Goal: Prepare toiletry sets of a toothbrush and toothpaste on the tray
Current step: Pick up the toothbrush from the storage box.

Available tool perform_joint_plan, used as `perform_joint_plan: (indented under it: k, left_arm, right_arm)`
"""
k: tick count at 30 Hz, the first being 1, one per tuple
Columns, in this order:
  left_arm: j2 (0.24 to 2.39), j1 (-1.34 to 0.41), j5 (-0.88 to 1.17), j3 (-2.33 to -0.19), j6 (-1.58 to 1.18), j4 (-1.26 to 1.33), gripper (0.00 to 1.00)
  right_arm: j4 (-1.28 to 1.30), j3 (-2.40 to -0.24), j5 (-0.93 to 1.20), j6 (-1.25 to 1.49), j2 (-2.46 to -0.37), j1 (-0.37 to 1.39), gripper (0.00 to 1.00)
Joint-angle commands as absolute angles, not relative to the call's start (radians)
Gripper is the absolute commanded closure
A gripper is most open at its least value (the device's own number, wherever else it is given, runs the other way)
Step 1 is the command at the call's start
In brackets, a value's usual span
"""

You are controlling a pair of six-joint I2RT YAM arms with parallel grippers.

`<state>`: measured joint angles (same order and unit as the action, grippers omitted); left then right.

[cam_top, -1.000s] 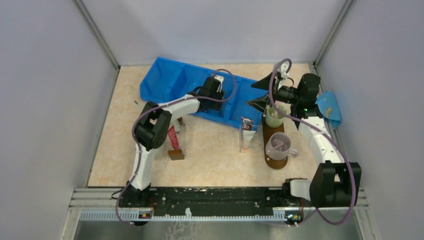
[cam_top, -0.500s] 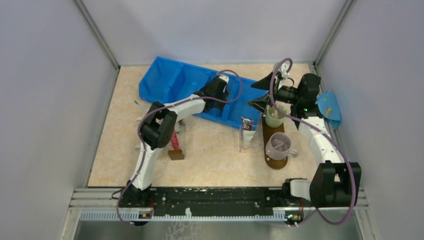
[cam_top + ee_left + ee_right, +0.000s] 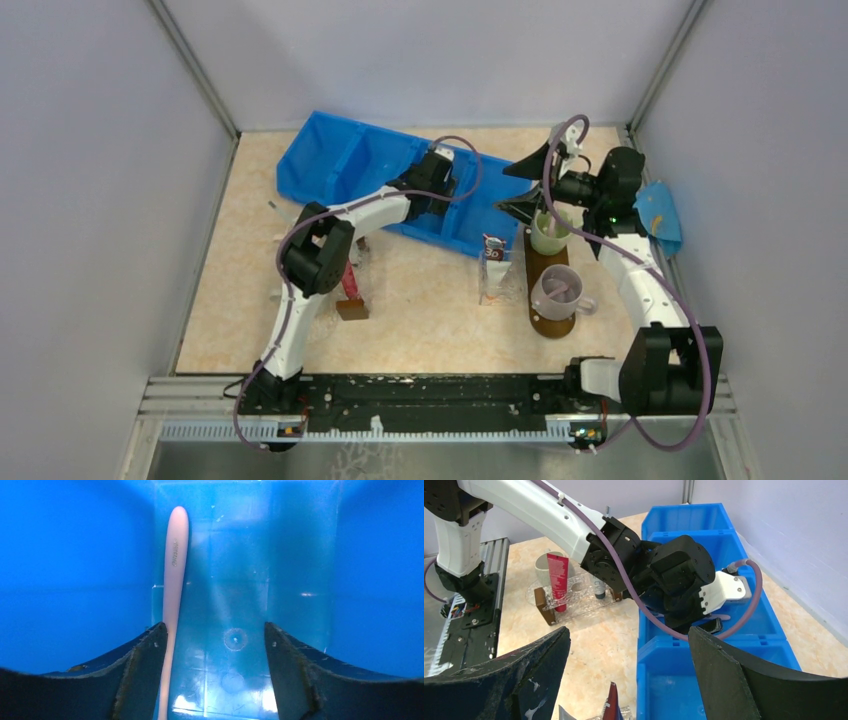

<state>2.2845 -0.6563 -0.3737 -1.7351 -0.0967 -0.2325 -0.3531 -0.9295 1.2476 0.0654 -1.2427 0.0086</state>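
A pale pink toothbrush (image 3: pixel 173 570) lies lengthwise on the floor of a blue bin compartment (image 3: pixel 240 580). My left gripper (image 3: pixel 215 630) is open over it, and the brush runs along the inner side of the left finger (image 3: pixel 145 665). From above, the left gripper (image 3: pixel 440 178) sits inside the blue bin (image 3: pixel 350 165). My right gripper (image 3: pixel 522 188) hangs open and empty near the bin's right end. The dark brown oval tray (image 3: pixel 548 324) carries two mugs (image 3: pixel 556 288). One toothpaste tube (image 3: pixel 492 249) stands left of the tray. A red tube (image 3: pixel 346 276) stands further left.
A clear holder (image 3: pixel 574 597) with a small brown block (image 3: pixel 540 601) holds the red tube (image 3: pixel 557 580). A blue cloth (image 3: pixel 660 215) lies by the right wall. Grey walls close in the table on three sides, and a black rail (image 3: pixel 430 395) runs along the near edge.
The left arm has reached a little further right along the bin and its jaws have spread wider. The right arm has stayed put.
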Motion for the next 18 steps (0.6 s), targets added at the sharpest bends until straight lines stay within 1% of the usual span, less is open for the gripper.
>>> perform_joint_plan:
  k: [1, 3, 7, 10, 12, 13, 15, 18]
  left_arm:
    - [2.349, -0.625, -0.349, -1.683, -0.111, -0.37, 0.34]
    - [2.351, -0.614, -0.327, -1.68, -0.122, -0.377, 0.41]
    - [2.344, -0.599, -0.291, -1.681, -0.128, -0.39, 0.46]
    - [2.328, -0.602, -0.284, -1.688, -0.121, -0.396, 0.44]
    - [2.316, -0.609, -0.315, -1.694, -0.108, -0.395, 0.39]
    - [2.311, -0.612, -0.33, -1.694, -0.097, -0.395, 0.38]
    - [2.308, -0.607, -0.337, -1.695, -0.085, -0.402, 0.39]
    - [2.31, -0.594, -0.29, -1.685, -0.103, -0.419, 0.52]
  right_arm:
    - [-0.41, -0.941, 1.274, 0.088, -1.198, -0.005, 0.12]
    - [-0.415, -0.942, 1.276, 0.093, -1.198, -0.006, 0.13]
    - [-0.421, -0.943, 1.283, 0.101, -1.195, -0.011, 0.13]
    - [-0.426, -0.943, 1.287, 0.106, -1.194, -0.011, 0.13]
    - [-0.429, -0.941, 1.285, 0.108, -1.194, -0.012, 0.13]
    - [-0.429, -0.941, 1.287, 0.11, -1.193, -0.011, 0.13]
    - [-0.431, -0.943, 1.288, 0.111, -1.193, -0.014, 0.13]
    - [-0.434, -0.943, 1.29, 0.116, -1.189, -0.017, 0.13]
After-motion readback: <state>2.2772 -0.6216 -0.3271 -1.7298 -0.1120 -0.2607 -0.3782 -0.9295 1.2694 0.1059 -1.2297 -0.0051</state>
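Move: The pink toothbrush lies on the floor of its compartment about 2 cm below the left hand, its middle roughly 2 cm left and 2 cm back, handle end pointing away from the base. The left divider is some 3 cm left and the right divider 5 cm right, each level with the hand front to back. From the right hand the toothbrush is about 14 cm ahead, 11 cm left and far below, near 29 cm. Leftward by about 1.5 cm, level but for a slight sinking, the left hand shifts across the compartment towards the left divider while its fingers narrow from wide to about half open. It then all but stays there, low and slanting forward-down, the left fingertip beside the toothbrush handle and the right fingertip still clear of it; no grip yet. ##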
